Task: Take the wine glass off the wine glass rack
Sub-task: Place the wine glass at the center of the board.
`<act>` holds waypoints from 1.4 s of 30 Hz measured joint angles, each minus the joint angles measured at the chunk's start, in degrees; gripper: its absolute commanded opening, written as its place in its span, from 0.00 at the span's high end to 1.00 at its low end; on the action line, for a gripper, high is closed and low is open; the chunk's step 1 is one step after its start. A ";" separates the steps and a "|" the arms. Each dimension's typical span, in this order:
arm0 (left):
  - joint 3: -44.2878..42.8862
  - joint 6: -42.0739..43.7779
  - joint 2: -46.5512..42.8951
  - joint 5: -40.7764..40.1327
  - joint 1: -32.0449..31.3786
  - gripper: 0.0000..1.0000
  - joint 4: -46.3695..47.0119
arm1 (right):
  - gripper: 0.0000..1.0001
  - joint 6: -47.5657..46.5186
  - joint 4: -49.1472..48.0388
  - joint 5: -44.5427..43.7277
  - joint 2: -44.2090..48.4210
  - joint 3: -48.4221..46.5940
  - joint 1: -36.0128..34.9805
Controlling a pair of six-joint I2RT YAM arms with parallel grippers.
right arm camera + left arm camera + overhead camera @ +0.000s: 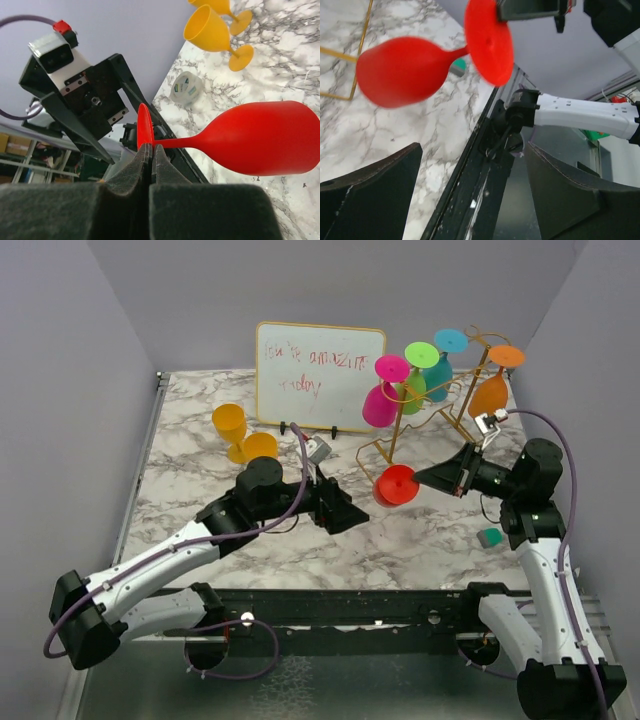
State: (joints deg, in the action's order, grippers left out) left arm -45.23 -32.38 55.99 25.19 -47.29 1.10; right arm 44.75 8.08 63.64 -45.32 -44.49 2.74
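The red wine glass (397, 485) hangs upside down in the air, just in front of the near corner of the gold wire wine glass rack (455, 418). My right gripper (151, 146) is shut on the rim of its round foot. Its bowl (270, 137) points down at the marble table, and its foot (487, 42) faces up. My left gripper (472, 147) stands open a little short of the foot with nothing between its fingers. Magenta (380, 405), green (412, 390) and orange (490, 395) glasses, with a teal one, hang upside down on the rack.
Two yellow glasses (245, 435) stand at the back left by a white dry-erase board (320, 375). A roll of tape (186, 88) lies near the yellow glasses. A small green object (490, 537) sits by the right arm. Grey walls close in both sides.
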 measured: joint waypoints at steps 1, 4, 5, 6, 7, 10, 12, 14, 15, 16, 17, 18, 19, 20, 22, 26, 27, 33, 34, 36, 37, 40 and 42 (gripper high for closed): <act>-1.22 -0.04 1.62 -0.92 -1.84 0.20 1.14 | 0.99 -0.11 -0.31 0.31 -0.09 0.00 -0.68; -2.99 -0.76 4.57 -3.37 -4.68 0.23 4.90 | 0.99 -0.76 -1.03 1.40 -0.09 0.00 -2.03; -3.02 -1.38 5.16 -4.15 -5.09 0.24 6.29 | 0.99 -0.90 -1.18 1.88 -0.09 0.00 -2.40; -3.02 -1.79 5.66 -4.59 -5.44 0.24 7.21 | 0.99 -1.22 -1.25 2.34 -0.07 0.00 -3.04; -3.02 -2.29 5.99 -5.01 -5.73 0.25 7.98 | 0.99 -1.51 -1.29 2.82 -0.07 0.00 -3.56; -3.02 -3.08 6.78 -6.21 -6.51 0.35 9.97 | 0.99 -2.19 -1.68 3.93 -0.04 0.09 -4.92; -3.08 -3.48 7.28 -6.64 -7.19 0.46 10.82 | 0.99 -2.45 -2.27 4.66 -0.07 0.42 -6.10; -3.08 -3.69 7.72 -7.02 -7.67 0.56 11.41 | 0.99 -2.84 -2.47 5.07 -0.15 0.57 -7.26; -3.08 -3.69 7.87 -7.23 -7.87 0.62 11.56 | 0.99 -3.13 -2.45 5.16 -0.26 0.57 -7.80; -3.08 -3.82 8.00 -7.50 -8.11 0.70 11.69 | 0.99 -3.52 -2.40 5.31 -0.33 0.57 -8.24; -3.08 -3.80 8.07 -7.74 -8.31 0.76 11.69 | 0.99 -4.00 -2.29 5.44 -0.42 0.57 -8.59; -3.08 -3.87 8.04 -7.89 -8.44 0.81 11.72 | 0.99 -4.57 -2.03 5.53 -0.48 0.57 -8.85; -3.08 -4.09 7.98 -8.20 -8.66 0.86 11.87 | 0.99 -5.16 -1.84 5.62 -0.55 0.57 -9.07; -3.08 -4.09 7.89 -8.37 -8.74 0.91 12.04 | 0.99 -5.79 -1.55 5.68 -0.57 0.57 -9.16; -3.06 -4.33 7.54 -8.81 -8.96 0.99 12.33 | 0.99 -6.56 -1.20 5.84 -0.59 0.59 -9.31; -2.95 -4.90 6.80 -8.92 -9.09 1.00 12.48 | 0.99 -7.96 -1.18 6.14 0.00 0.70 -9.70; -2.95 -4.94 6.80 -8.76 -9.09 1.00 12.48 | 0.97 -8.24 -1.20 6.14 0.35 0.90 -9.73; -2.95 -4.79 7.45 -6.58 -9.09 1.00 12.63 | 0.48 -9.29 0.20 6.29 1.57 1.88 -9.94; -2.95 -4.72 7.56 -6.38 -9.09 1.00 12.63 | 0.45 -9.68 0.79 6.34 1.70 1.88 -10.01; -2.95 -4.61 7.58 -6.14 -9.11 1.00 12.61 | 0.43 -10.38 1.95 6.36 2.19 1.92 -10.21; -2.95 -4.44 7.45 -6.10 -9.11 1.00 12.63 | 0.43 -10.91 2.45 6.38 2.34 1.92 -10.21; -2.95 -3.74 6.82 -6.14 -9.11 1.00 12.50 | 0.43 -12.28 4.15 6.27 3.39 1.92 -10.36; -2.95 -2.95 5.90 -6.14 -9.11 1.00 12.33 | 0.43 -13.18 5.46 6.12 3.82 1.92 -10.84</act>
State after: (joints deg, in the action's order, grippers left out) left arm -48.18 -35.33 61.89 19.05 -56.40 13.43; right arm 31.57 13.54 69.76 -41.50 -42.57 -8.10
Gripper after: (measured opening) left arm 0.012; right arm 0.571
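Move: The base of the red glass, already pinched by the right hand with the bowl hanging below, is about 10 cm right, 4 cm ahead and 3 cm above the left hand, and some 3 cm left of the right hand. The open left fingers are roughly 13 cm left, 4 cm back and 3 cm below the right hand. From the left hand, the rack's middle is about 22 cm ahead and 16 cm right; the nearest yellow glass is 14 cm ahead, 18 cm left. Right hand brings the glass 6 cm back-left, left reaches 5 cm right-up to pinch its base, then right opens. ##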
